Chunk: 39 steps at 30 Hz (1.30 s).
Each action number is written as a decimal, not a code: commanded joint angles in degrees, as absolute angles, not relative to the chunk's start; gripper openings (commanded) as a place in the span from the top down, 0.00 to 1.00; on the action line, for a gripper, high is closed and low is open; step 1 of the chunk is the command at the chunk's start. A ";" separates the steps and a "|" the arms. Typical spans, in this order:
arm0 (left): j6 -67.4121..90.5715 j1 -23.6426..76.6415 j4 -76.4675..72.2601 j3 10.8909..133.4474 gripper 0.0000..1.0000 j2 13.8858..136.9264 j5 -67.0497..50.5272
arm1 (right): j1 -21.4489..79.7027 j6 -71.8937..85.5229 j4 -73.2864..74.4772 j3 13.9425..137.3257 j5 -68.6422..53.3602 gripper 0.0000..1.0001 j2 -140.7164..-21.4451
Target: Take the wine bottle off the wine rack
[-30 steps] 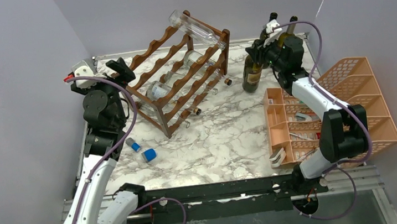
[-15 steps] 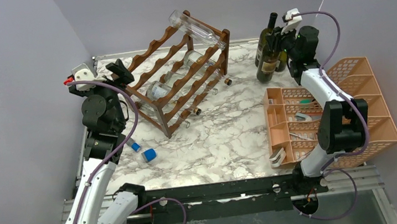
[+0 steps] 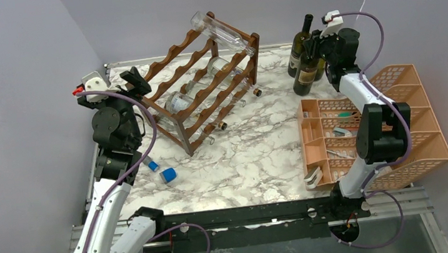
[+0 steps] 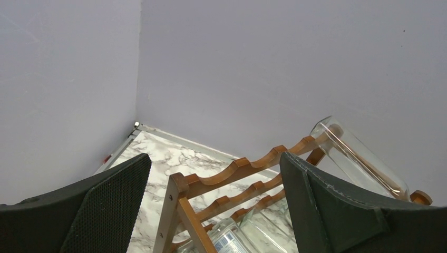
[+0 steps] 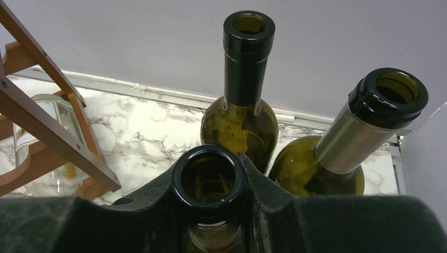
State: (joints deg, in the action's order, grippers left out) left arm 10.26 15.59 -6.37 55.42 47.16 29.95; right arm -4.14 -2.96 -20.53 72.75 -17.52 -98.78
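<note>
The dark wooden wine rack [image 3: 205, 87] stands tilted at the back centre of the marble table [image 3: 249, 155], with several clear bottles [image 3: 224, 35] lying on it. My right gripper [image 3: 316, 44] is shut on the neck of a dark green wine bottle [image 3: 305, 73]. That bottle is upright at the back right, apart from the rack. In the right wrist view its open mouth [image 5: 210, 182] sits between my pads. My left gripper [image 3: 135, 79] hangs open by the rack's left end, and its fingers [image 4: 105, 211] frame the rack's corner post [image 4: 176, 205] without touching it.
Two more green bottles [image 5: 243, 110] [image 5: 342, 147] stand just behind the held one, near the back wall. An orange tray organiser [image 3: 366, 130] fills the right side. Two blue caps [image 3: 168, 175] [image 3: 152, 165] lie near the left arm. Grey walls close in the back and sides.
The right arm has carried the green bottle from just right of the rack to the back right, beside the two standing bottles. The left arm has hardly moved.
</note>
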 commanded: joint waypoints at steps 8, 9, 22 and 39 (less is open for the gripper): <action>9.32 15.56 -8.34 54.71 0.01 46.19 29.62 | -4.39 -4.10 -19.27 77.85 -16.39 0.48 -98.97; 9.33 15.53 -8.36 54.72 0.01 46.15 29.62 | -4.44 -4.20 -19.06 77.71 -16.03 0.43 -98.59; 9.23 15.93 -9.51 53.55 0.01 45.66 29.54 | -4.39 -1.69 -7.98 75.54 -16.36 0.00 -82.96; 11.39 16.77 -9.03 53.19 0.01 46.61 27.36 | -4.39 22.90 4.19 69.96 -34.35 0.00 -61.30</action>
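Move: The third wine bottle already stands upright with its neck between the right fingers, its middle about 10 cm straight below that hand. The dark-necked bottle stands some 7 cm farther out and 2 cm left of it, the silver-necked one 5 cm farther out and 6 cm right. The orange tray's middle lies 22 cm back and 22 cm right of the right hand, 22 cm lower. From the left hand, the third bottle is roughly 57 cm right, 22 cm ahead, 27 cm lower. The third bottle's neck is released as the right fingers spread wide, the hand first easing a couple of centimetres up. Then the hand pulls quickly back and up, about 19 cm each way, away from the three bottles, veering slightly left at the end while the wrist rolls some 20 degrees, left side rising, and tips up a little. ##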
